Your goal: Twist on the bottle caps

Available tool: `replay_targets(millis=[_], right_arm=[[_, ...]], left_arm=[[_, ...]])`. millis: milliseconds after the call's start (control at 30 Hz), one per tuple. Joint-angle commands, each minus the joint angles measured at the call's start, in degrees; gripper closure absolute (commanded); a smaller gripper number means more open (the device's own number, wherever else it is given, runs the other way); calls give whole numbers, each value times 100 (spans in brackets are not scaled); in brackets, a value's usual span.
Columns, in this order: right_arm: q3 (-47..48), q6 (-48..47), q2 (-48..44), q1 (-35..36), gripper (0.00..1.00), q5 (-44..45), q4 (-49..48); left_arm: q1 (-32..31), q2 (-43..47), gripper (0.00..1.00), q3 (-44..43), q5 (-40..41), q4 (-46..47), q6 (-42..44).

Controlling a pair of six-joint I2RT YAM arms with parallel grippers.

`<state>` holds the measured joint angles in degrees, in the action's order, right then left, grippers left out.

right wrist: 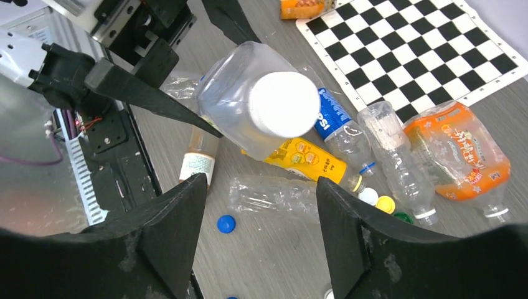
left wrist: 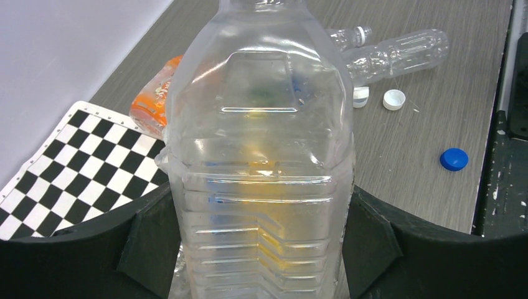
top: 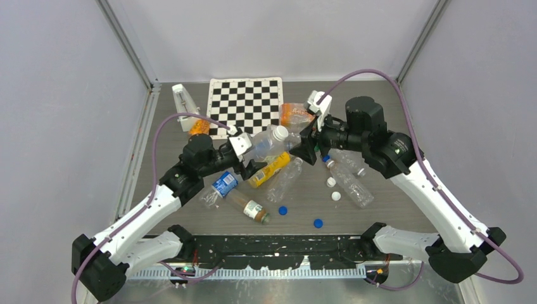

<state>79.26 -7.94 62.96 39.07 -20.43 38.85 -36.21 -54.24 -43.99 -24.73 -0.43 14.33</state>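
My left gripper [left wrist: 261,243] is shut on a clear bottle [left wrist: 261,156], with a black finger [left wrist: 149,237] against each side. That bottle [top: 266,145] is lifted over the table and carries a wide white cap [right wrist: 284,104] on its mouth. My right gripper [right wrist: 261,187] stands open just beyond the cap, facing it, with nothing between its fingers; from above the right gripper [top: 306,149] sits right of the bottle's mouth. Loose bottle caps lie on the table: blue caps [top: 282,210] [top: 318,222], white caps [top: 336,196] [top: 331,182], and a yellow cap [right wrist: 385,204] beside a green cap [right wrist: 403,217].
A chessboard mat [top: 246,101] lies at the back with an orange-labelled bottle [top: 295,114] at its right corner. A yellow-labelled bottle [top: 269,170], a blue-labelled bottle [top: 221,187], a brown bottle [top: 250,208] and clear bottles [top: 349,183] lie under and between the arms.
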Motion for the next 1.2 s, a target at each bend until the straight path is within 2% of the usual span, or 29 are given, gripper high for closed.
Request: replay_targets(millis=[0, 167, 800, 1167], right_arm=[[187, -616, 195, -590, 30, -1673, -35], [393, -970, 411, -703, 31, -2226, 0], [626, -1249, 837, -708, 39, -2475, 28], [594, -942, 1030, -633, 56, -2621, -7]], left_arm=[[4, 153, 100, -75, -344, 76, 80], [2, 124, 100, -103, -713, 60, 134], [2, 28, 100, -290, -1075, -172, 202], [4, -8, 100, -429, -1063, -262, 270]])
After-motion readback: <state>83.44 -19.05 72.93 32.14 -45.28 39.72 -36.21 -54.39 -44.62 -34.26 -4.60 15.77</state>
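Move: The white cap sits on the neck of the big clear bottle that the left hand already holds. From the open right hand it lies about 5 cm ahead and 5 cm to the left, at much the same height. Some 30 cm below the right hand, the yellow bottle lies about 2 cm ahead and 9 cm left, the slim clear bottle 1 cm back and 4 cm left. From the left hand the cap is about 4 cm ahead, 8 cm right and 8 cm higher. Leftward by some 3 cm, dipping about 1 cm, the right hand comes in to the white cap while its wrist swings about 20 degrees counter-clockwise, then its fingers close and pinch the cap by its sides. Meanwhile the left hand, keeping its grip on the big clear bottle, draws back about 3 cm and a little right, turning it some 10 degrees clockwise to bring the cap to those fingers. ##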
